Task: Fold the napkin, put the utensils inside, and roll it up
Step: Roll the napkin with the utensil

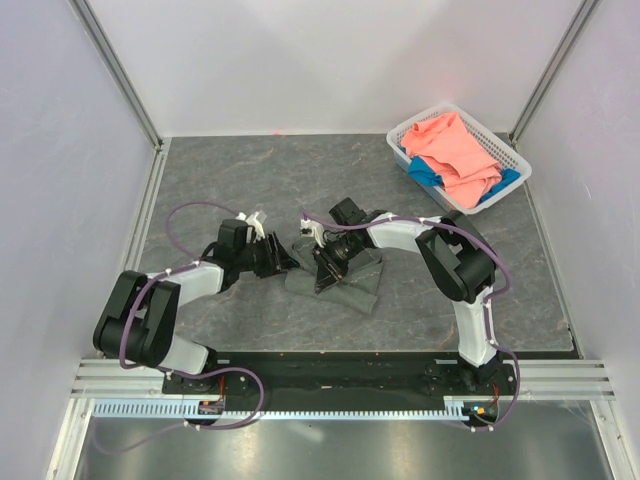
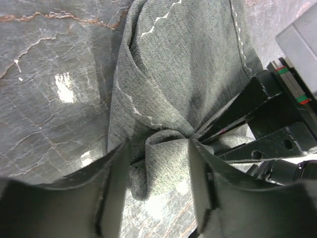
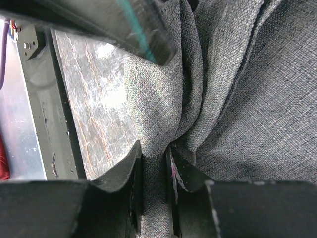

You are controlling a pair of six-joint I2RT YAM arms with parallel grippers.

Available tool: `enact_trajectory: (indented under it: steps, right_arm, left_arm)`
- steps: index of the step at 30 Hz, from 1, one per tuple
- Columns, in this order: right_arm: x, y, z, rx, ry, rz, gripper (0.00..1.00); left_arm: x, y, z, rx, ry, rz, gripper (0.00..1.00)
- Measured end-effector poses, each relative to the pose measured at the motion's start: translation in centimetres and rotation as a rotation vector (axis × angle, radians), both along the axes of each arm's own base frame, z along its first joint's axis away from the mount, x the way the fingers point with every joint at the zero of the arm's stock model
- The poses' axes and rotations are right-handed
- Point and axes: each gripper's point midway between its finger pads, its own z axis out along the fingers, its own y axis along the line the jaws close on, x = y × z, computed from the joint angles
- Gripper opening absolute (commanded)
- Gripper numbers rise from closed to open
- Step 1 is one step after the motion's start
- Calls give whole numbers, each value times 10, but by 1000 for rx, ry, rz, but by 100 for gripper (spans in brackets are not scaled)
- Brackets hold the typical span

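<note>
The dark grey napkin [image 1: 350,288] lies rumpled on the table just ahead of the arm bases. My right gripper [image 1: 322,270] comes in from the right and is shut on a raised fold of it; in the right wrist view the cloth [image 3: 237,99] is pinched tight between the fingertips of that gripper [image 3: 154,158]. My left gripper [image 1: 287,262] sits at the napkin's left end. Its fingers [image 2: 116,183] stand wide on either side of a bunched fold [image 2: 166,153], and the right gripper's tips [image 2: 200,136] meet the cloth just beyond. The utensils are hidden or out of view.
A white basket [image 1: 512,152] stands at the back right corner, holding a salmon-pink cloth [image 1: 455,150] and a blue cloth [image 1: 425,172]. Grey walls close in the table on three sides. A black base rail [image 3: 49,114] runs along the near edge.
</note>
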Motion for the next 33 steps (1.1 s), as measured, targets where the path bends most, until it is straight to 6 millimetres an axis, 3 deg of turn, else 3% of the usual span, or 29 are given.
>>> enact_trajectory:
  steps: [9,11,15,23,26,29,33]
  right_arm:
    - [0,0,0,-5,9,-3,31]
    - [0,0,0,-8,10,-4,34]
    - [0,0,3,-14,17,-13,54]
    - [10,-13,19,-105,-115,-75,72]
    - [17,-26,35,-137,-215,-129,75]
    - [18,-37,64,-147,-340,-177,76]
    - [5,-45,98,-150,-468,-226,76]
  left_arm:
    - [-6,0,-19,5,77,3,2]
    - [-9,1,-24,13,99,5,2]
    - [-14,3,-28,33,141,3,2]
    - [-14,4,-29,64,176,-22,2]
    - [-14,5,-29,74,185,-30,2]
    - [-14,5,-29,80,193,-36,2]
    - [-15,4,-30,79,204,-45,2]
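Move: The napkin roll's left end lies just under the left hand's open fingers, about 3 cm below and 2 cm back. From the left hand, the roll's right end is some 17 cm right, 7 cm back and 5 cm lower; the unrolled flap is about 11 cm right and 1 cm ahead. The right hand still pinches the roll, whose left end lies roughly 6 cm to its left and 1 cm ahead. The napkin roll's left end is pinched by the left hand, which sinks about 3 cm, easing back slightly as its fingers shut, then holds there. Only after that do the right fingers spread and let go of the roll; that hand draws off to the right by some 4 cm and climbs about 10 cm, its wrist tilting around 30 degrees. ##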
